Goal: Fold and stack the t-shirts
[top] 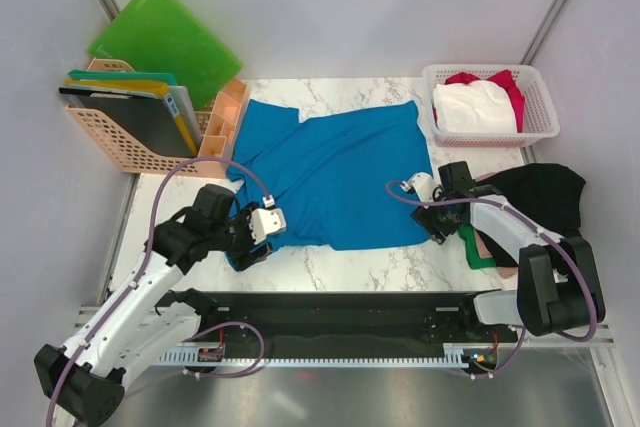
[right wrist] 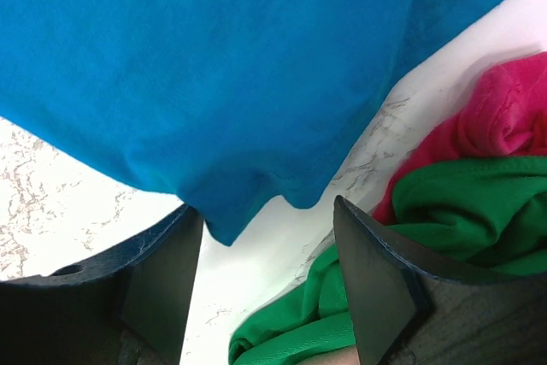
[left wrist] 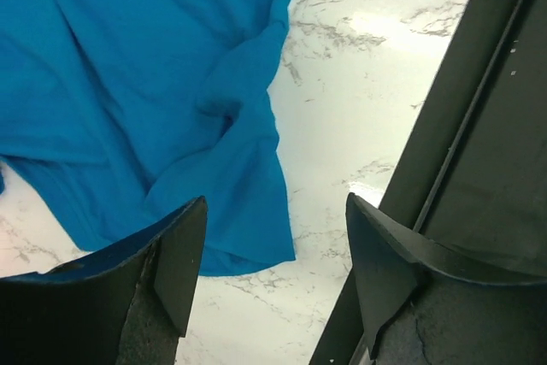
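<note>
A bright blue t-shirt lies spread out on the marble table. My left gripper hovers open at its near left corner. In the left wrist view that gripper has the blue corner showing between its fingers, with bare marble around it. My right gripper stands open at the shirt's near right corner. In the right wrist view it holds nothing, and the blue edge hangs just ahead. A green t-shirt and a red one lie bunched beside it. A black t-shirt lies at the right.
A white lattice basket at the back right holds white and red cloth. Green folders lean on an orange file rack at the back left. A black rail runs along the near table edge.
</note>
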You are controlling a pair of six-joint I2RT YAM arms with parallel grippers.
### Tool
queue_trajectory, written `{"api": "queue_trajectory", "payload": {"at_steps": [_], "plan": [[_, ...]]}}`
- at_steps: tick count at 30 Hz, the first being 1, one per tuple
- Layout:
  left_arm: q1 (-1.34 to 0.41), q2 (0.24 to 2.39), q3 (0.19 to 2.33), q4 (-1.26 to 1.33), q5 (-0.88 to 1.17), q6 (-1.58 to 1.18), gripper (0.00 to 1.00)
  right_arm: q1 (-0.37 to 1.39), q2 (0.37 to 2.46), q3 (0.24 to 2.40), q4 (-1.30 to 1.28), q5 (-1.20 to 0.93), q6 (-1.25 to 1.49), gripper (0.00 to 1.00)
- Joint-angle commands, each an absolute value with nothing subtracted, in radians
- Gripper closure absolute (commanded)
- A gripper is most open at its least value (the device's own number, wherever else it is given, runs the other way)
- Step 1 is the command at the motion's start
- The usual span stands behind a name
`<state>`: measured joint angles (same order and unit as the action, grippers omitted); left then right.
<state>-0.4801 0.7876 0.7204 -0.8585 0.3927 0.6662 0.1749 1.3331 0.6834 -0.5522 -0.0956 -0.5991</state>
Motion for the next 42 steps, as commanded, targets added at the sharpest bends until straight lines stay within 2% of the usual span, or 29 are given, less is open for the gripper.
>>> {"api": "queue_trajectory", "payload": {"at_steps": [1, 4, 9, 14, 17, 24, 36, 42], "plan": [[-0.482, 0.802, 0.744, -0.856, 0.303, 0.673, 0.27, 0.179, 1.347, 0.724, -0.525, -0.092, -0.601, 0.30], [-0.482, 0.831, 0.677, -0.737, 0.149, 0.707, 0.26, 0.178, 1.342, 0.719, -0.526, -0.103, -0.597, 0.30], [-0.480, 0.977, 0.591, -0.543, 0.071, 0.738, 0.30, 0.179, 1.309, 0.696, -0.523, -0.097, -0.598, 0.30], [-0.459, 1.207, 0.682, -0.509, 0.049, 0.640, 0.29, 0.181, 1.296, 0.670, -0.519, -0.071, -0.609, 0.30], [-0.446, 1.250, 0.776, -0.549, 0.046, 0.552, 0.29, 0.179, 1.302, 0.658, -0.508, -0.071, -0.615, 0.30], [-0.402, 1.177, 0.877, -0.678, 0.142, 0.448, 0.28, 0.179, 1.347, 0.658, -0.492, -0.072, -0.623, 0.31], [-0.278, 1.170, 0.897, -0.983, 0.198, 0.442, 0.28, 0.179, 1.344, 0.646, -0.486, -0.080, -0.632, 0.31], [-0.222, 1.196, 0.910, -0.985, 0.187, 0.417, 0.29, 0.179, 1.348, 0.650, -0.494, -0.097, -0.634, 0.31]]}}
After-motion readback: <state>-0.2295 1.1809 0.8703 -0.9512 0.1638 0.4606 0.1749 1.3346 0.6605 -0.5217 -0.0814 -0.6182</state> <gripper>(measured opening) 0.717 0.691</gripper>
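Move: The blue t-shirt's near left corner lies almost beneath the left hand, about 5 cm to its left, 1 cm ahead and some 12 cm below. The table's front edge runs roughly 5 cm back of that hand at the same depth, while the shirt's middle is about 22 cm ahead and 17 cm to the right. From the idle right hand that corner is roughly 50 cm to the left, 8 cm back and 2 cm lower. Forward, left and down first: the left hand dips about 9 cm over the shirt's near left part, fingers held wide, then rises some 6 cm while going farther forward over it. It then swings back and left to stop just ahead of the near left corner, having turned about 30 degrees counter-clockwise, its fingers now pointing more nearly straight down. Contact with the cloth can't be seen. ##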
